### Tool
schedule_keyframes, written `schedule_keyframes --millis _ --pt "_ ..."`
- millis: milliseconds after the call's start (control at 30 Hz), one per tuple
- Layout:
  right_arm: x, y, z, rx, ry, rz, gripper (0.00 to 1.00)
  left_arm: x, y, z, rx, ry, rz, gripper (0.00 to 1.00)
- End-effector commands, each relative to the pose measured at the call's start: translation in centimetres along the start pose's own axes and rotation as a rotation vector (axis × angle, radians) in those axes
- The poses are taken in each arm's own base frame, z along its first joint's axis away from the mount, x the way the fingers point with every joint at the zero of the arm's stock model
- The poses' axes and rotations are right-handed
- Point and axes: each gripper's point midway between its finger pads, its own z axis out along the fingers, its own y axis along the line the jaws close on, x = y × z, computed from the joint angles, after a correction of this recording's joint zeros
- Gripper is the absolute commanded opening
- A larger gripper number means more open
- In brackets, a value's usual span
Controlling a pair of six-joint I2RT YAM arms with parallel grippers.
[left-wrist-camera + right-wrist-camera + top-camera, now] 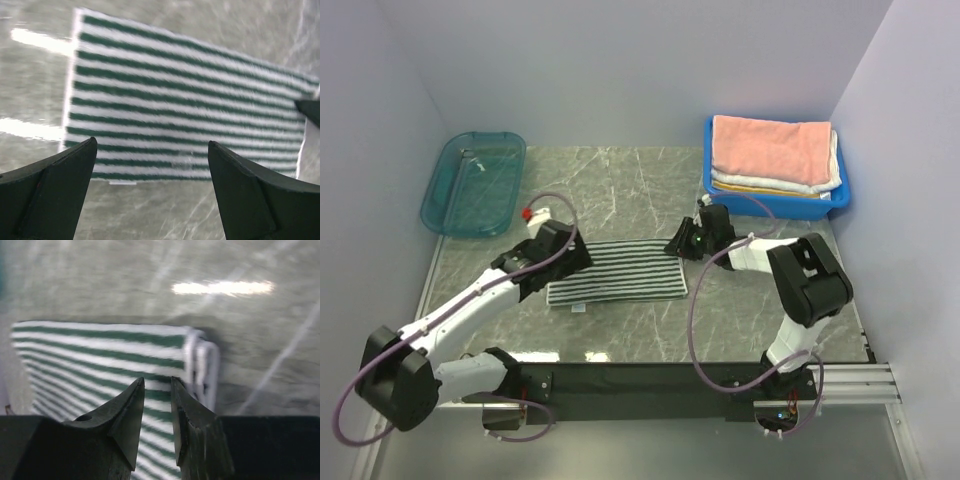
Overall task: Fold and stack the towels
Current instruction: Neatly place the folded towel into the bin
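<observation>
A dark-and-white striped towel (616, 270) lies folded flat in the middle of the marble table. My left gripper (570, 260) hovers at its left end, jaws wide open and empty; in the left wrist view the striped towel (185, 105) sits beyond the left gripper (152, 142). My right gripper (678, 247) is at the towel's right end. In the right wrist view the right gripper (157, 380) has a narrow gap between its jaws with nothing in it, above the striped towel (100, 355) near its folded edge. A salmon pink towel (770, 148) tops a stack of folded towels.
The stack sits in a blue bin (775, 207) at the back right, with white and yellowish layers (775, 185) under the pink one. A teal tray (473, 183) stands at the back left. Walls close in on both sides.
</observation>
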Motion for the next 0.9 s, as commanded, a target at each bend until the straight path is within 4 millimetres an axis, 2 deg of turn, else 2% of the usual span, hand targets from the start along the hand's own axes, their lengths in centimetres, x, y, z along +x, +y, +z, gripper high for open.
schedule_keyframes --millis 0,67,100,133,167,200,233,267,300,333,367,400,433,467,500,533,567,600,667,700,800,867 --pt "-2.5 -0.2 0.8 -0.002 -0.076 0.013 0.36 0.0 -4.1 -0.6 0.107 0.006 0.105 0.98" --pt "-2.5 0.0 0.3 -0.009 -0.081 -0.005 0.36 0.4 -6.1 -0.8 0.165 0.016 0.149 0.98" --pt "-3.1 0.8 -0.5 -0.021 -0.102 -0.019 0.36 1.0 -7.5 -0.8 0.19 0.027 0.179 0.98" --pt "-3.3 0.6 -1.1 0.004 -0.106 -0.037 0.37 1.2 -8.5 -1.0 0.214 0.022 0.202 0.99" --pt "-3.8 0.8 -1.7 0.015 -0.123 -0.049 0.39 1.4 -9.4 -1.1 0.225 0.017 0.224 0.99" --pt "-5.0 1.7 -3.1 0.009 -0.166 -0.069 0.41 2.2 -11.3 -1.4 0.249 0.019 0.268 0.99" --pt "-4.9 1.3 -3.8 0.047 -0.16 -0.087 0.45 2.6 -12.2 -1.5 0.257 0.018 0.304 0.99" --pt "-5.8 0.7 -4.6 0.097 -0.199 -0.093 0.54 3.3 -12.9 -1.6 0.256 0.026 0.332 0.99" --pt "-6.8 1.2 -5.9 0.106 -0.232 -0.111 0.59 4.2 -14.9 -1.6 0.267 0.031 0.375 0.99" --pt "-6.7 0.1 -6.8 0.162 -0.227 -0.094 0.64 4.8 -15.7 -1.6 0.264 0.035 0.408 0.99" --pt "-7.5 -0.3 -8.1 0.204 -0.268 -0.085 0.74 6.4 -15.8 -0.5 0.219 0.064 0.46 0.99" --pt "-6.9 -1.3 -8.8 0.249 -0.246 -0.064 0.78 6.5 -18.0 -1.4 0.24 0.041 0.481 0.99" --pt "-7.0 -2.1 -9.6 0.291 -0.261 -0.051 0.82 7.0 -18.8 -1.3 0.236 0.044 0.5 0.99" --pt "-7.3 -2.9 -10.4 0.329 -0.279 -0.034 0.89 8.6 -18.8 -0.2 0.196 0.07 0.541 0.99" --pt "-7.2 -4.3 -11.9 0.401 -0.304 -0.02 0.92 9.0 -20.9 -1.0 0.229 0.063 0.54 0.99" --pt "-7.2 -4.8 -12.6 0.427 -0.318 -0.01 0.98 9.4 -21.5 -0.8 0.222 0.063 0.545 0.99" --pt "-7.7 -5.3 -13.8 0.443 -0.354 0.005 0.98 11.0 -21.7 0.1 0.203 0.083 0.57 0.99" --pt "-6.9 -6.4 -14.2 0.468 -0.352 0.02 0.99 11.0 -23.0 -0.1 0.217 0.078 0.552 0.99" --pt "-6.6 -7.6 -15.1 0.48 -0.366 0.052 0.98 12.6 -23.3 1.3 0.189 0.096 0.564 0.99" --pt "-6.2 -8.6 -15.7 0.487 -0.381 0.084 0.98 12.7 -24.1 1.2 0.19 0.095 0.55 0.98" --pt "-5.6 -10.2 -16.1 0.476 -0.404 0.136 0.98 13.7 -24.5 3.0 0.143 0.09 0.554 0.96" --pt "-5.2 -10.3 -15.8 0.457 -0.397 0.145 0.97 15.1 -24.1 4.4 0.104 0.113 0.58 0.94"
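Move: The flat folded striped towel is centred about 7 cm right of the left hand, 1 cm ahead and 9 cm down; its right edge is some 22 cm right, also 1 cm ahead. The right hand is low by its far right corner: towel middle 14 cm left, 5 cm back, 3 cm down; right edge 1 cm right, 5 cm back. The blue bin is 23 cm right of the right hand, 22 cm farther out. Towards the towel's right edge the left hand sweeps about 28 cm right over the stripes, turning some 30 degrees clockwise and sinking late, fingers still wide open. The right hand dips slightly by the far right corner, then rises clear, opening wide as it swings right and a little back, turning clockwise and sinking partway again. ##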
